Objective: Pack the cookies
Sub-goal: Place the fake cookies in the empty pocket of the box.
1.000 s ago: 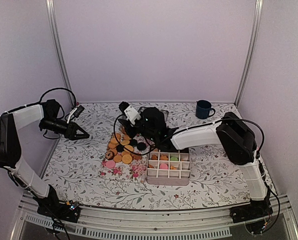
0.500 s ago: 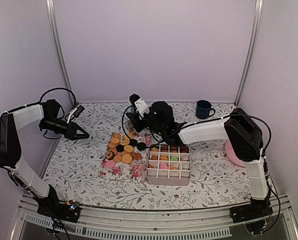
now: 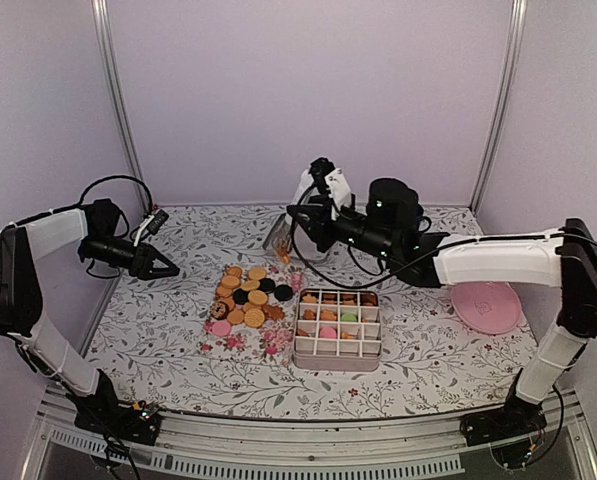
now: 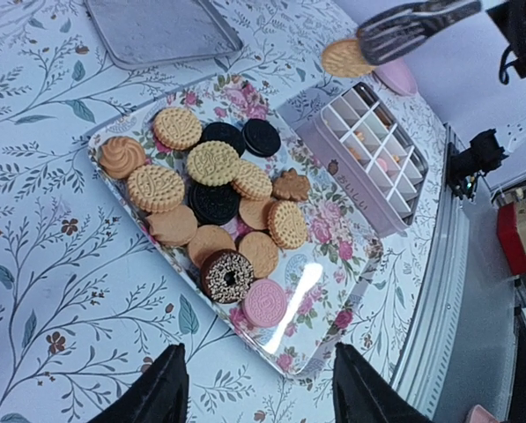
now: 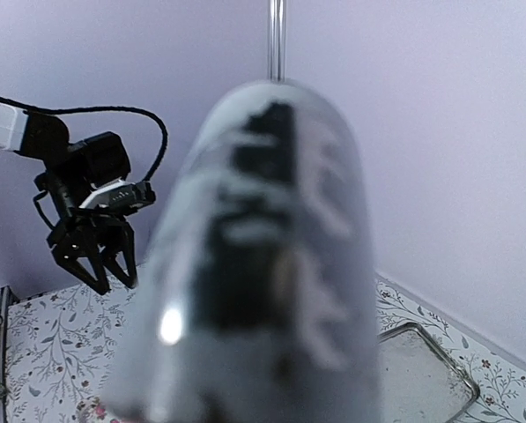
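Note:
Several cookies [image 3: 246, 296] lie on a floral tray [image 3: 274, 343], mostly golden, some dark, one pink [image 4: 264, 302]. To its right a pink grid box [image 3: 338, 357] has cookies in some cells. My right gripper [image 3: 300, 214] hovers behind the tray, shut on metal tongs [image 3: 277, 238] that pinch one golden cookie [image 4: 344, 58] in the air. In the right wrist view the tongs [image 5: 263, 264] are a blur hiding the jaws. My left gripper [image 3: 168, 270] hangs open left of the tray, with nothing between its fingertips [image 4: 170, 392].
A bare metal tray [image 4: 161, 31] lies at the back, behind the floral tray. At the back right stands a blue mug [image 3: 410, 217]. A pink plate [image 3: 488, 306] lies right of the box. Walls and frame posts close in the table.
My right arm has swung up and to the right, lifting the tongs and their cookie off the floral tray toward the back. The pink plate is uncovered. The left arm has not moved.

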Available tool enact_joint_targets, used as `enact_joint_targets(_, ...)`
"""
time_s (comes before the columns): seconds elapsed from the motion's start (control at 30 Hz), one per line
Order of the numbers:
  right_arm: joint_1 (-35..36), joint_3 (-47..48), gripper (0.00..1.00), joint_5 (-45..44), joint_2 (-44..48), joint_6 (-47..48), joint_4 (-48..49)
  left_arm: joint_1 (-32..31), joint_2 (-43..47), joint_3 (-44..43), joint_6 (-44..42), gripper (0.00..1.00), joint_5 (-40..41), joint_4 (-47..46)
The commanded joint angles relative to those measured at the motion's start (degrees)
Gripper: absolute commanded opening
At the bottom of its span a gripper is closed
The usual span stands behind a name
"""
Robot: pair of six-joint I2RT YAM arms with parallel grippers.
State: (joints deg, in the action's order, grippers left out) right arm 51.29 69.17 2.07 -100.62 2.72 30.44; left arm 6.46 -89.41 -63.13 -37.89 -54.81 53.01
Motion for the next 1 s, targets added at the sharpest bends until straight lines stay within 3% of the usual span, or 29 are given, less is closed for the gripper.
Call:
enact_joint_targets(0.0,-0.54,-7.88,0.0,4.57,14.58,-1.62,-6.85,0.57,0.45,-0.36,-0.98,0.56,-1.67,0.6)
enact_joint_targets(0.23,-0.64,-14.9,0.0,6.56,31.28,-2.41,-26.96,0.49,-0.05,-0.48,-0.79,0.56,-2.03,0.27)
enact_joint_targets(0.43,-0.65,-16.97,0.0,4.87,38.86,-4.68,-38.25,0.4,-0.36,-0.67,-0.18,0.56,-2.44,-0.17)
enact_joint_targets(0.67,-0.65,-18.69,0.0,3.66,41.67,-5.36,-43.5,0.4,-0.07,-0.67,0.05,0.56,-2.31,-0.18)
enact_joint_targets(0.97,-0.83,-20.67,0.0,1.08,41.68,-4.19,-42.3,0.27,0.41,0.09,0.32,0.56,-2.5,-0.11)
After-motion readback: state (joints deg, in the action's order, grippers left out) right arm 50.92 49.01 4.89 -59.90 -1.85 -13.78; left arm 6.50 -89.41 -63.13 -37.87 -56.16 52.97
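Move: The empty pocket, second from the front in the box's right-hand column, lies about 12 cm back, 14 cm right and 25 cm below the right hand, which already holds tongs with a cookie in their tips. The green cookie sits some 4 cm left of it and 4 cm farther out, the pink cookie about 9 cm left and 1 cm farther out. The pocket is roughly 40 cm right, 9 cm back and 11 cm below the idle left hand. The right hand keeps its grip on the tongs, and their tips keep the cookie pinched, as it swings right and back by nearly 20 cm towards the box's right-hand column. It first rises about 5 cm, quickly, then sinks some 9 cm while slowing, the fingers tipping down about 25 degrees. ##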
